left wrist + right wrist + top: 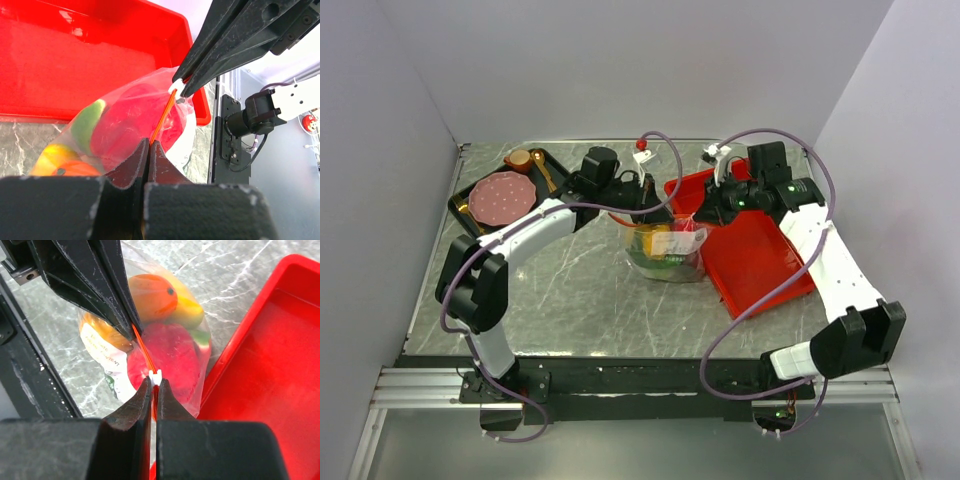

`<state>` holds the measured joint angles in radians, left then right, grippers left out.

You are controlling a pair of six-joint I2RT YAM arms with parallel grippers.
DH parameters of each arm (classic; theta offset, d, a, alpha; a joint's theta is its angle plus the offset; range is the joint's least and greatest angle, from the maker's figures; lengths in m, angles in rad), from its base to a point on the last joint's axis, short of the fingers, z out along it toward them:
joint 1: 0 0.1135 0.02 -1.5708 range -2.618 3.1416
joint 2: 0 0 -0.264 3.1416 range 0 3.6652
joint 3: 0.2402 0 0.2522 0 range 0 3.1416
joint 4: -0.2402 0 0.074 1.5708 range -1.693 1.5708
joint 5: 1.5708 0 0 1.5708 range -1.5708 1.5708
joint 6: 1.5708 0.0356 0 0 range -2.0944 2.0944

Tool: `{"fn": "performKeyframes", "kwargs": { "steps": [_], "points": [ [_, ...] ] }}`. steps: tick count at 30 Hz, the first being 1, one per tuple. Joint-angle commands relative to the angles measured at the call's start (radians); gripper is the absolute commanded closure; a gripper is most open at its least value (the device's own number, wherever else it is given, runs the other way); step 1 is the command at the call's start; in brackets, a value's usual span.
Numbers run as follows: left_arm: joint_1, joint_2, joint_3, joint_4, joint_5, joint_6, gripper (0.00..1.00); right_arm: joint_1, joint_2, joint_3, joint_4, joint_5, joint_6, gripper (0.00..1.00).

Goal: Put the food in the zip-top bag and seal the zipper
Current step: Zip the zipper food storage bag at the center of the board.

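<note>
The clear zip-top bag [665,252] sits on the table beside the red tray, with the food inside. Through the plastic I see an orange [152,295], a yellow fruit [189,311], a red piece [170,357] and a green-edged piece [88,124]. The orange-red zipper [162,117] is stretched taut between both grippers. My left gripper [150,143] is shut on one end of the strip. My right gripper [156,381] is shut on the small white slider [156,375] at the other end. From above, the left gripper [640,205] and right gripper [704,214] face each other over the bag.
The red tray [760,255] lies right of the bag, under the right gripper. At the back left a black tray [470,190] holds a pink plate [502,197], a brown cup [518,159] and a gold spoon [544,170]. Small white and red parts sit on the grippers' wrists.
</note>
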<state>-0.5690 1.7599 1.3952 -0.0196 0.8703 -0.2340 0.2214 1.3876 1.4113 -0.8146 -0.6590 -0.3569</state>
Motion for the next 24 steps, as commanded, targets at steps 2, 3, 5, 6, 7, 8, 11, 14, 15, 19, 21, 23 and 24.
{"fn": "performKeyframes", "kwargs": {
  "steps": [2,3,5,6,7,8,11,14,15,19,21,23,24],
  "points": [
    [0.112,-0.036,-0.045,-0.149,-0.134,0.016,0.99,-0.106,-0.124,-0.008,-0.046,0.306,-0.054,1.0],
    [0.113,-0.037,-0.05,-0.145,-0.134,0.013,0.99,-0.108,-0.127,-0.015,-0.043,0.314,-0.053,1.0],
    [0.123,-0.033,-0.045,-0.151,-0.134,0.01,0.99,-0.108,-0.128,-0.018,-0.055,0.332,-0.056,1.0],
    [0.124,-0.033,-0.042,-0.157,-0.146,0.013,0.99,-0.108,-0.128,-0.017,-0.06,0.335,-0.056,1.0],
    [0.127,-0.034,-0.044,-0.155,-0.155,0.012,0.99,-0.109,-0.13,-0.015,-0.067,0.338,-0.06,1.0],
    [0.132,-0.033,-0.045,-0.152,-0.149,0.01,0.99,-0.108,-0.133,-0.014,-0.07,0.341,-0.062,1.0],
    [0.136,-0.036,-0.048,-0.157,-0.183,0.007,0.99,-0.108,-0.14,-0.005,-0.089,0.352,-0.071,1.0],
    [0.167,-0.04,-0.061,-0.151,-0.176,-0.002,0.99,-0.108,-0.159,-0.011,-0.092,0.342,-0.082,1.0],
    [0.175,-0.037,-0.055,-0.158,-0.18,-0.002,0.99,-0.108,-0.165,-0.012,-0.096,0.334,-0.085,1.0],
    [0.175,-0.033,-0.053,-0.145,-0.16,-0.007,0.99,-0.108,-0.167,-0.012,-0.112,0.296,-0.093,1.0],
    [0.175,-0.031,-0.053,-0.144,-0.168,-0.011,0.99,-0.108,-0.159,-0.006,-0.123,0.273,-0.096,1.0],
    [0.175,-0.03,-0.055,-0.151,-0.177,-0.01,0.99,-0.108,-0.147,-0.008,-0.133,0.277,-0.097,1.0],
    [0.175,-0.031,-0.055,-0.148,-0.175,-0.011,0.99,-0.108,-0.142,-0.009,-0.127,0.289,-0.093,1.0]
  ]
}}
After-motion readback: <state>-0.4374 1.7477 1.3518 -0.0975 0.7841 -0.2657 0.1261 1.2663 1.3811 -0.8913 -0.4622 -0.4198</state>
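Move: The left hand grips the bag's orange zipper; the white slider sits about 6 cm to its right, straight out from its fingertips and roughly at its height. The right hand already has that slider at its closed fingertips. From the right hand, the food in the bag lies some 6 cm back, 7 cm left and 9 cm below, while the red tray's middle is roughly 12 cm right, 5 cm back and 16 cm down. Pinching the zipper from opposite ends, the hands pull against each other, the right creeping a centimetre or so rightward, until its grip comes free of the slider. It then jumps right, away from the bag and over the red tray, about 6.5 cm in all, its empty fingers shutting a little tighter. The left keeps its pinch and springs some 5.5 cm left, 4 forward and 3 down, wrist swinging about 15 degrees counter-clockwise. ##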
